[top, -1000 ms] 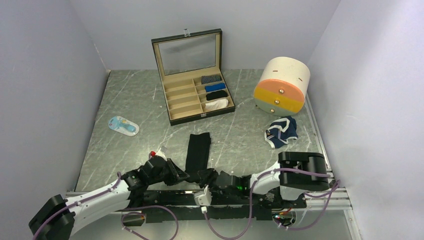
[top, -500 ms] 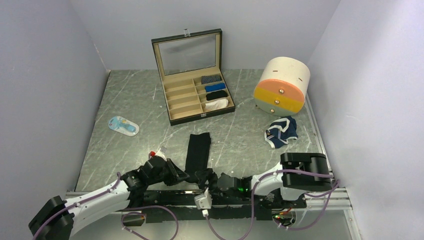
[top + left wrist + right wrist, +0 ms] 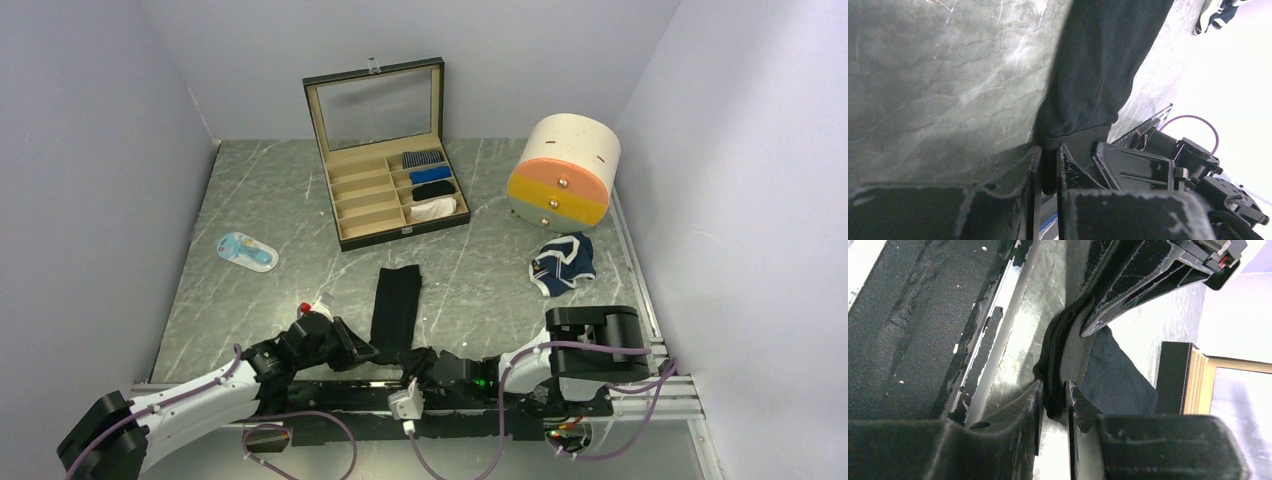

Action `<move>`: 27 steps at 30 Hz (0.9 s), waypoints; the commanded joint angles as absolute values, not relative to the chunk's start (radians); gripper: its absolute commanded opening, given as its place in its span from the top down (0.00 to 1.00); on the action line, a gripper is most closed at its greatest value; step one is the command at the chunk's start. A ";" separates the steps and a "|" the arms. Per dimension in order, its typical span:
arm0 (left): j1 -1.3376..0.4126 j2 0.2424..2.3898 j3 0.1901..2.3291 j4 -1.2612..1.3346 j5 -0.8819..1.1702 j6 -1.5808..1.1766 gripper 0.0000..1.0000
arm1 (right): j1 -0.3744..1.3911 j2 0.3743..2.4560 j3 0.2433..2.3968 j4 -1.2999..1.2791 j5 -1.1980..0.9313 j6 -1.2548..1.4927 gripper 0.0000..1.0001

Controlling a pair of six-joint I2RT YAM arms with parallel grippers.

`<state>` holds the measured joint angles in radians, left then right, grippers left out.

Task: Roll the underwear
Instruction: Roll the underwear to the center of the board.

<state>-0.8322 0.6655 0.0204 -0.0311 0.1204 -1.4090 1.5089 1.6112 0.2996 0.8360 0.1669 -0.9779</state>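
Observation:
The black underwear [image 3: 396, 300] lies folded into a long narrow strip on the marble table, its near end at the table's front edge. My left gripper [image 3: 372, 352] is shut on the left corner of that end; in the left wrist view the black underwear [image 3: 1108, 65] runs down into the left gripper [image 3: 1049, 155]. My right gripper [image 3: 415, 358] is shut on the right corner; the right wrist view shows the right gripper [image 3: 1054, 392] pinching the layered hem [image 3: 1060, 345]. The navy underwear [image 3: 563, 263] with white trim lies crumpled at the right.
An open compartment box [image 3: 360, 215] holding rolled cloths stands at the back. A round drawer unit [image 3: 563, 170] sits back right. A blue and white packet [image 3: 246, 250] lies at the left, and a small red and white part sits on the left wrist.
My right gripper has shifted slightly left and nearer, and its jaws have gone from wide to closed on the hem of the black underwear. The left gripper has held still.

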 commanded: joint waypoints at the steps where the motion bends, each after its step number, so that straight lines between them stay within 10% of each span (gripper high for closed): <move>1: -0.832 0.681 -0.065 -0.094 0.099 -1.410 0.90 | 1.507 1.621 0.279 0.894 0.213 -0.982 0.79; 7: -0.833 0.654 -0.053 -0.137 0.082 -1.403 0.87 | 1.492 1.596 0.279 0.911 0.168 -0.903 1.00; 18: -0.833 0.589 0.114 -0.418 -0.061 -1.295 0.31 | 1.239 1.467 0.313 0.814 -0.352 -0.416 1.00; 27: -0.833 0.532 0.227 -0.545 -0.143 -1.217 0.23 | 1.130 1.583 0.317 0.973 -0.551 0.025 1.00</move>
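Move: Between the part-open right fingers lies the right corner of the underwear's near end, whose middle is roughly 3 cm to that hand's left, level with it and about 1 cm lower. The strip's middle lies some 9 cm ahead and 1 cm left, and the open box about 35 cm straight ahead. The left hand already holds the left corner, with the near end's middle about 3 cm to its right and 1 cm lower. Closing on the underwear's near right corner, the right fingers pinch it, then the hand rises about 2 cm and rolls forward around its fingers by some 50 degrees, top side going forward, with a small shift forward and back. The left hand opens wide, lets go of the left corner and backs off to the left and up, a little forward. ##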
